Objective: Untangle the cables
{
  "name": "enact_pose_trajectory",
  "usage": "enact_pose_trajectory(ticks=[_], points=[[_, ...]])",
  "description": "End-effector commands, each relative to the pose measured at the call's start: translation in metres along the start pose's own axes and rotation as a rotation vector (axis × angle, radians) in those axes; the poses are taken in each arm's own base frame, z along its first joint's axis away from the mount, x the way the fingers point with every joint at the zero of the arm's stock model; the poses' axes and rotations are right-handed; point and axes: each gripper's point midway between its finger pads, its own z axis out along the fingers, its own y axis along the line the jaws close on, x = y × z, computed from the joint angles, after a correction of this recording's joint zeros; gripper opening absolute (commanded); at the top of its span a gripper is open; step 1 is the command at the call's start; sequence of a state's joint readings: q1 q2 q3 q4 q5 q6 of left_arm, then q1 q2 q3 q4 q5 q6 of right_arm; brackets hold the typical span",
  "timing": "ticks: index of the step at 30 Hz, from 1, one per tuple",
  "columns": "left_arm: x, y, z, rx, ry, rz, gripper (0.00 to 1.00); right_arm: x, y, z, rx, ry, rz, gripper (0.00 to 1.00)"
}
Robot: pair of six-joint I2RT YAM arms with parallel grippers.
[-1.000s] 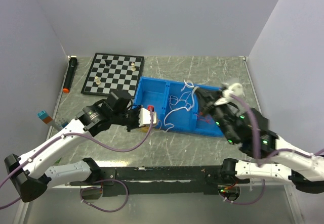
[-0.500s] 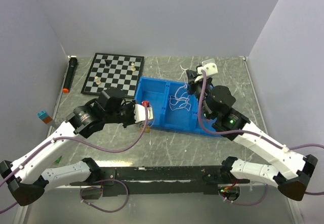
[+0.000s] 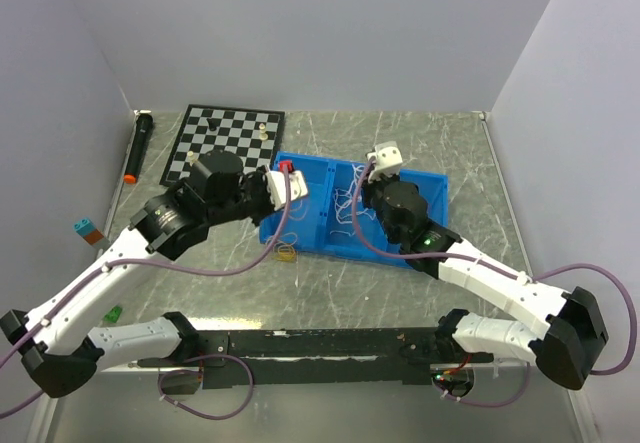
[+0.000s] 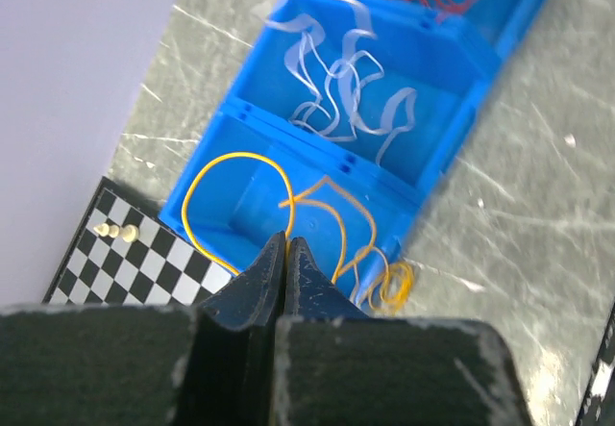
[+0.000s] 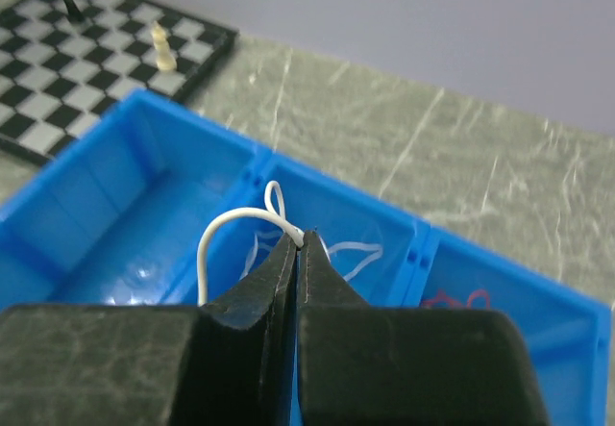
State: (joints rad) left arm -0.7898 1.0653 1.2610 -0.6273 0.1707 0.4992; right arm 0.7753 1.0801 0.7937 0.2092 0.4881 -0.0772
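Note:
A blue three-part tray (image 3: 312,246) lies mid-table. In the left wrist view my left gripper (image 4: 285,240) is shut on a yellow cable (image 4: 207,176). That cable loops inside the tray's left compartment and runs over the front wall to a small coil (image 4: 390,287) on the table. My right gripper (image 5: 300,238) is shut on a white cable (image 5: 223,224), which arches up from the middle compartment. More white cables (image 4: 348,109) lie loose in that compartment. A red cable (image 5: 452,301) rests in the right compartment.
A chessboard (image 3: 225,145) with a few pieces sits behind the tray on the left. A black marker with an orange tip (image 3: 138,148) lies by the left wall. A small blue-orange block (image 3: 87,230) and a green bit (image 3: 112,314) are at the left edge.
The right arm came down over the tray's middle compartment. The left gripper moved back from the tray's front edge to above the left compartment, drawing the yellow cable with it.

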Motion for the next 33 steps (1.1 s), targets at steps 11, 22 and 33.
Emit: enact_pose_trajectory(ticks=[11,22,33], points=[[-0.043,0.057,0.014,-0.157,-0.068,-0.147,0.01,0.019,-0.003,0.008,0.026,0.055,0.162,0.0],[-0.011,0.096,0.059,-0.155,0.035,-0.259,0.01,0.074,0.016,0.008,-0.029,0.226,0.361,0.17],[0.038,0.111,0.097,-0.127,0.113,-0.316,0.01,0.038,0.007,-0.027,-0.082,0.156,0.444,0.67]])
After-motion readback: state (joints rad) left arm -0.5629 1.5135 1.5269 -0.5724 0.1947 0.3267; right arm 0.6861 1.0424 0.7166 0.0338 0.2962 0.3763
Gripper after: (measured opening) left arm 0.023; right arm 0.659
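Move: The middle compartment, where the white cable in the right fingers is going, lies about 3 cm ahead of the right hand, 1 cm left and 23 cm below. The left compartment is some 5 cm ahead and 14 cm left; the red cable, 1 cm ahead and 11 cm right. From the left hand, holding the yellow cable, the left compartment is about 7 cm ahead, 4 cm right and 27 cm below; the yellow cable's tail, 5 cm back, 1 cm right. The white cable is lowered about 9 cm towards the middle compartment and let go as the right fingers, tipping some 20 degrees further down and rolling left side up, open about two-thirds, then lift slightly and draw back. The yellow cable stays pinched in the left hand, carried some 13 cm forward over the left compartment, first rising, then sinking, as the wrist swings counter-clockwise and tips down. ##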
